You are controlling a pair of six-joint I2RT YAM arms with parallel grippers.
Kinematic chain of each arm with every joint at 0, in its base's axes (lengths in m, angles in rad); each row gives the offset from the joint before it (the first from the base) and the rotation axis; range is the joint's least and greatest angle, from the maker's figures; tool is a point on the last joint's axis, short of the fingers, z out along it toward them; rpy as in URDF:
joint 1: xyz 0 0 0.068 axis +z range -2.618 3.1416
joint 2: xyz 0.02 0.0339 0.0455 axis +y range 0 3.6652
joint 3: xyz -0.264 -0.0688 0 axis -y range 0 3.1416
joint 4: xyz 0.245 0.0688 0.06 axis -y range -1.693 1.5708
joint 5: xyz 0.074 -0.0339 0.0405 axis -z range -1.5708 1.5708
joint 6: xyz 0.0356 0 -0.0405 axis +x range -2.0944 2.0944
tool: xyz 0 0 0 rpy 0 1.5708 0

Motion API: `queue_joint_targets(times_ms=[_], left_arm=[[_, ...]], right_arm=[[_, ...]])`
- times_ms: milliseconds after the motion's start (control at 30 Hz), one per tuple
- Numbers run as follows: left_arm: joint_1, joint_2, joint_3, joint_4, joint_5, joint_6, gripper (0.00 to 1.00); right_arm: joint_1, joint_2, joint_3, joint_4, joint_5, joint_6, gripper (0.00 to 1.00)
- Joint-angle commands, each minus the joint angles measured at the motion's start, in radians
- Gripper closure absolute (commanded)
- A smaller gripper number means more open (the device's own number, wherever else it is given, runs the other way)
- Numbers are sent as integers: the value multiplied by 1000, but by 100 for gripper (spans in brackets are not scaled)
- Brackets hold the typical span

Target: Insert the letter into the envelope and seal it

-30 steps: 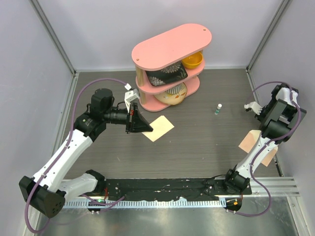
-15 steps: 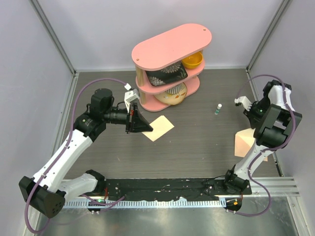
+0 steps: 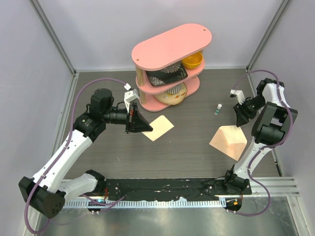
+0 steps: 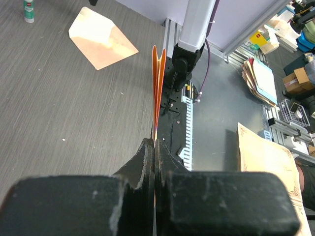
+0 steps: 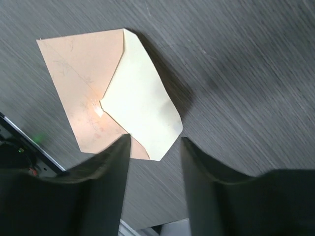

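Note:
The cream letter hovers left of centre, one corner pinched in my left gripper, which is shut on it. In the left wrist view the letter shows edge-on as a thin orange strip running out from between the closed fingers. The peach-tan envelope lies flat on the table at the right, also seen as the envelope and the envelope, its pale flap folded open. My right gripper hangs open just above the envelope's far side; the right gripper holds nothing.
A pink three-tier shelf with bowls stands at the back centre. A small white-capped bottle stands left of the right gripper, also the bottle. Cage walls close in both sides.
The right arm swung inward from the right wall, its gripper opened, and the envelope now lies flat on the table further left. The left arm and letter have not moved.

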Motion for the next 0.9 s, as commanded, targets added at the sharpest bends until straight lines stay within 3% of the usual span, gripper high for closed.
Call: queue_joint_targets(times_ms=[0, 67, 333, 500, 700, 867], left_arm=[[-2, -19, 6, 33, -1, -9, 100], [-2, -22, 11, 22, -1, -9, 100], [-2, -40, -21, 49, -2, -29, 100], [-2, -46, -35, 53, 5, -21, 100], [-2, -60, -51, 46, 7, -9, 100], [-2, -57, -55, 59, 7, -15, 100]], right_arm=[[-31, 19, -14, -51, -91, 65, 40], [-65, 30, 7, -74, -143, 67, 21], [-191, 45, -1, -93, -203, 40, 20], [-211, 134, -17, -96, -209, 65, 20], [-205, 57, -188, 122, -217, 152, 19], [-190, 109, -200, 60, -251, 59, 23]])
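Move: The right gripper hangs free over the far right edge of the envelope. The envelope's middle is about 6 cm back, 4 cm to its left and 6 cm below, with the flap's cream inside facing up. The small green glue bottle stands some 7 cm ahead of this gripper and 9 cm to its left, its middle about 4 cm lower. From the left gripper, the envelope is roughly 8 cm ahead, 33 cm to the right and 28 cm below. Open the right gripper from a third to wide and swing it about 3.5 cm right, easing back. Then bring it down and back, returning left, to end some 5 cm lower and 4.5 cm nearer the base, low over the envelope's cream flap. Turn the wrist clockwise about 20 degrees as you go and tip the fingers to lean more to the left. ##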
